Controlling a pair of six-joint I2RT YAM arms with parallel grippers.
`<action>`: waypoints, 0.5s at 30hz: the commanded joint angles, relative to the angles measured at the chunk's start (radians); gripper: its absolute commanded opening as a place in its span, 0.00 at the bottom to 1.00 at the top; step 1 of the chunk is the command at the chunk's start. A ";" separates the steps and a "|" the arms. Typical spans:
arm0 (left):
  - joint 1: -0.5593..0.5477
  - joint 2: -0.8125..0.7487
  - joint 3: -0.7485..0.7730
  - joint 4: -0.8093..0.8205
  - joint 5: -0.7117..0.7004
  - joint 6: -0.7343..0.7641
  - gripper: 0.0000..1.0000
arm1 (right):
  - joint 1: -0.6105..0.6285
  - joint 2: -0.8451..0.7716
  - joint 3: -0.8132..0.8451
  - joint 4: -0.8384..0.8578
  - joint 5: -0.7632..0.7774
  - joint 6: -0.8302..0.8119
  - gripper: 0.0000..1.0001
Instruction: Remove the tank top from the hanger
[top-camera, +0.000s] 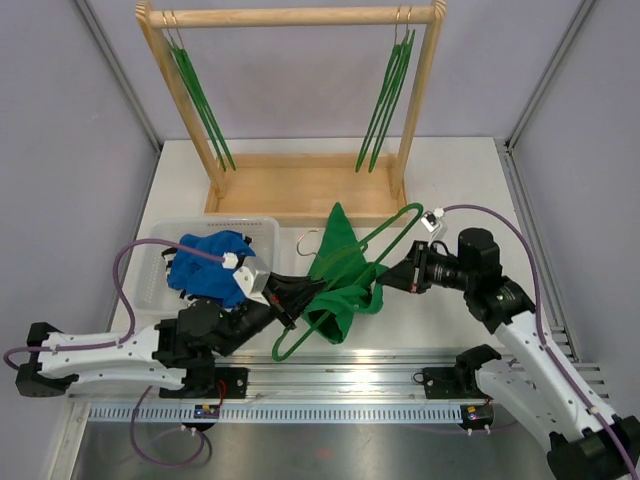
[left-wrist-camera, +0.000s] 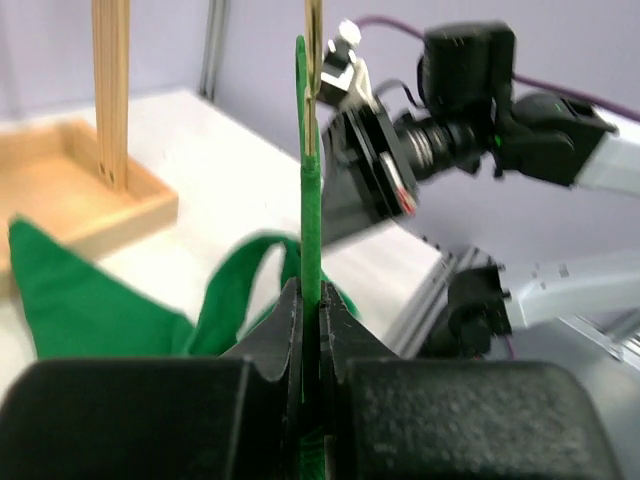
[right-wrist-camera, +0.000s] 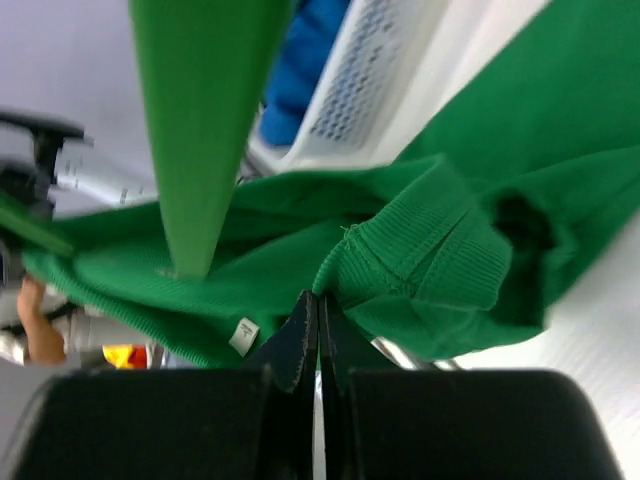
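Observation:
A green tank top (top-camera: 340, 268) hangs bunched on a green hanger (top-camera: 385, 228) that lies slantwise above the table's middle. My left gripper (top-camera: 298, 300) is shut on the hanger; in the left wrist view the green hanger bar (left-wrist-camera: 309, 220) rises from between the jaws of that gripper (left-wrist-camera: 311, 300), with tank top (left-wrist-camera: 80, 300) cloth to its left. My right gripper (top-camera: 385, 280) is shut at the tank top's right side. In the right wrist view the tips of this gripper (right-wrist-camera: 318, 305) pinch the ribbed hem of the tank top (right-wrist-camera: 440, 250), below the blurred hanger (right-wrist-camera: 200, 120).
A wooden rack (top-camera: 290, 15) stands at the back with green hangers (top-camera: 200, 100) on both ends. A white basket (top-camera: 160, 250) at the left holds blue clothing (top-camera: 210, 265). A metal rail (top-camera: 350, 365) runs along the near edge.

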 joint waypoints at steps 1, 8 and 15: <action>-0.006 0.065 0.098 0.446 -0.066 0.271 0.00 | 0.090 -0.086 0.075 -0.105 -0.037 -0.054 0.00; -0.001 0.261 0.238 0.972 -0.239 0.674 0.00 | 0.136 -0.084 -0.010 -0.312 0.206 -0.065 0.00; 0.031 0.411 0.417 1.248 -0.186 0.924 0.00 | 0.159 0.006 -0.099 -0.220 0.301 0.002 0.00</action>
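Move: Pinching the green hanger, the left hand has the tank top's bunched body about 10 cm ahead, 6 cm right and 12 cm lower; the rack's rail is roughly 38 cm ahead, 5 cm left and 28 cm higher, and the basket some 25 cm ahead, 28 cm left and 28 cm below. For the right hand, still gripping the tank top's edge, the body lies about 8 cm left, 4 cm ahead and 4 cm lower. Swinging the hanger upright, the left hand rises fast, about 20 cm, and goes some 5 cm forward towards the rack, drifting left late on, while its fingers keep their pinch, tip upwards and turn counter-clockwise. The right hand keeps hold of the tank top's edge, drawing back about 4 cm, then sinking some 8 cm, so that the hands part. ##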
